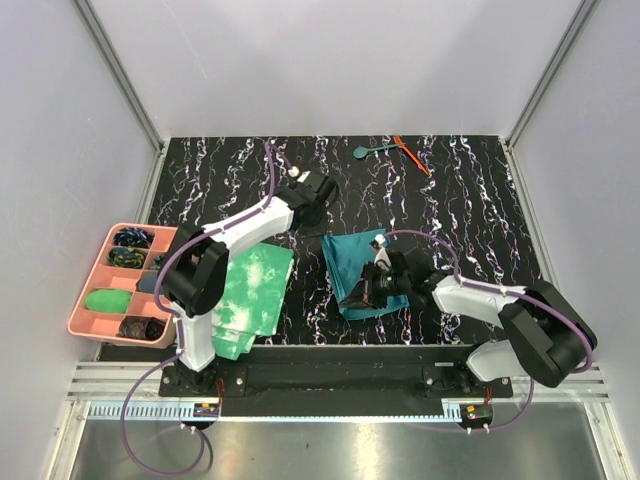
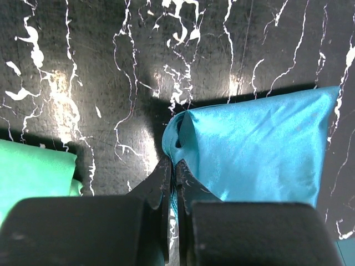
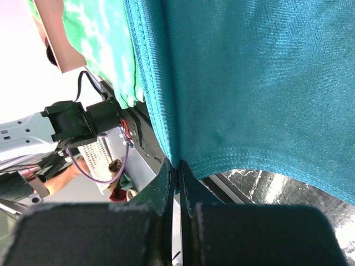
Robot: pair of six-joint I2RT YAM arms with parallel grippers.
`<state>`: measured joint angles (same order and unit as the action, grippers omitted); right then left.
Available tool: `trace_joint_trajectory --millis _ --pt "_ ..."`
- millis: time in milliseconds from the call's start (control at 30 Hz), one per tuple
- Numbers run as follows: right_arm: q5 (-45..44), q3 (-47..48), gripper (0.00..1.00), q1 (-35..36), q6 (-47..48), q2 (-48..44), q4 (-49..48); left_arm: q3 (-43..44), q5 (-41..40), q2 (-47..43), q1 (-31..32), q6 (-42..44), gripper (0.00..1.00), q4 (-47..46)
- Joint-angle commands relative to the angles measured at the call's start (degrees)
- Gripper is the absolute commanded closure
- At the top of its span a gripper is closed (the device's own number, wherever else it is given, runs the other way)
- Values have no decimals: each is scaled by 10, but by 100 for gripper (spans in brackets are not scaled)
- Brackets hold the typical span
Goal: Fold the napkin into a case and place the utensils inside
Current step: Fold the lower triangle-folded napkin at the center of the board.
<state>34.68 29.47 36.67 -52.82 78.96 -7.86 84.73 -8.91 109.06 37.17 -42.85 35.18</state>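
Note:
The dark teal napkin point(image 1: 362, 258) lies partly folded at the table's middle. My left gripper point(image 1: 322, 225) is shut on its far-left corner, and the left wrist view shows cloth bunched between the fingertips point(image 2: 173, 166) with the napkin point(image 2: 260, 149) spreading right. My right gripper point(image 1: 358, 290) is shut on the near hemmed edge and holds it up off the table; in the right wrist view the napkin point(image 3: 249, 83) hangs above the gripper point(image 3: 177, 166). The utensils lie at the far edge: a teal spoon point(image 1: 368, 151) and an orange-red stick point(image 1: 411, 154). No case is in view.
A green-and-white mottled cloth point(image 1: 250, 298) lies left of the napkin, beside the left arm's base, and its edge point(image 2: 33, 172) shows in the left wrist view. A pink compartment tray point(image 1: 90, 300) sits at the left table edge. White walls enclose the table.

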Motion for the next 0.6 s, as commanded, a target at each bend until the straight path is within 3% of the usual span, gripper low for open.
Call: trace_joint_trajectory --millis 0,233,567 --pt "26 -27 100 8 -29 -22 -32 29 -80 -10 11 -13 100 -20" --pt "36 -106 100 -12 -62 -34 -92 99 -163 39 46 -82 100 41" --pt "129 -155 100 -146 -44 -28 -91 199 -227 117 77 -178 100 135"
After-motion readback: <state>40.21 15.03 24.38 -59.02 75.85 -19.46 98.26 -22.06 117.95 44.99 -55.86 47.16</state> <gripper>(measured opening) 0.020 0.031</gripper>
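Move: The blue napkin, its left edge already pinched at the far end by the left hand and at the near end by the right, has its middle about 9 cm right, 11 back and 4 below the left hand; from the right hand it lies some 4 cm right, 7 ahead and 4 below. The green napkin's middle is about 20 cm left and 17 back of the left hand, and 24 cm left of and level with the right. The teal spoon lies roughly 25 cm ahead and 9 right of the left hand. To the right, both hands keep their shut grip and swing the blue napkin's left edge across, away from the green napkin. The right hand first eases back and down, then sweeps right, about 5 cm across and 3 down, turning roughly 10 degrees clockwise. The left hand goes some 3 cm right at nearly steady height, its wrist turning a little counter-clockwise. ##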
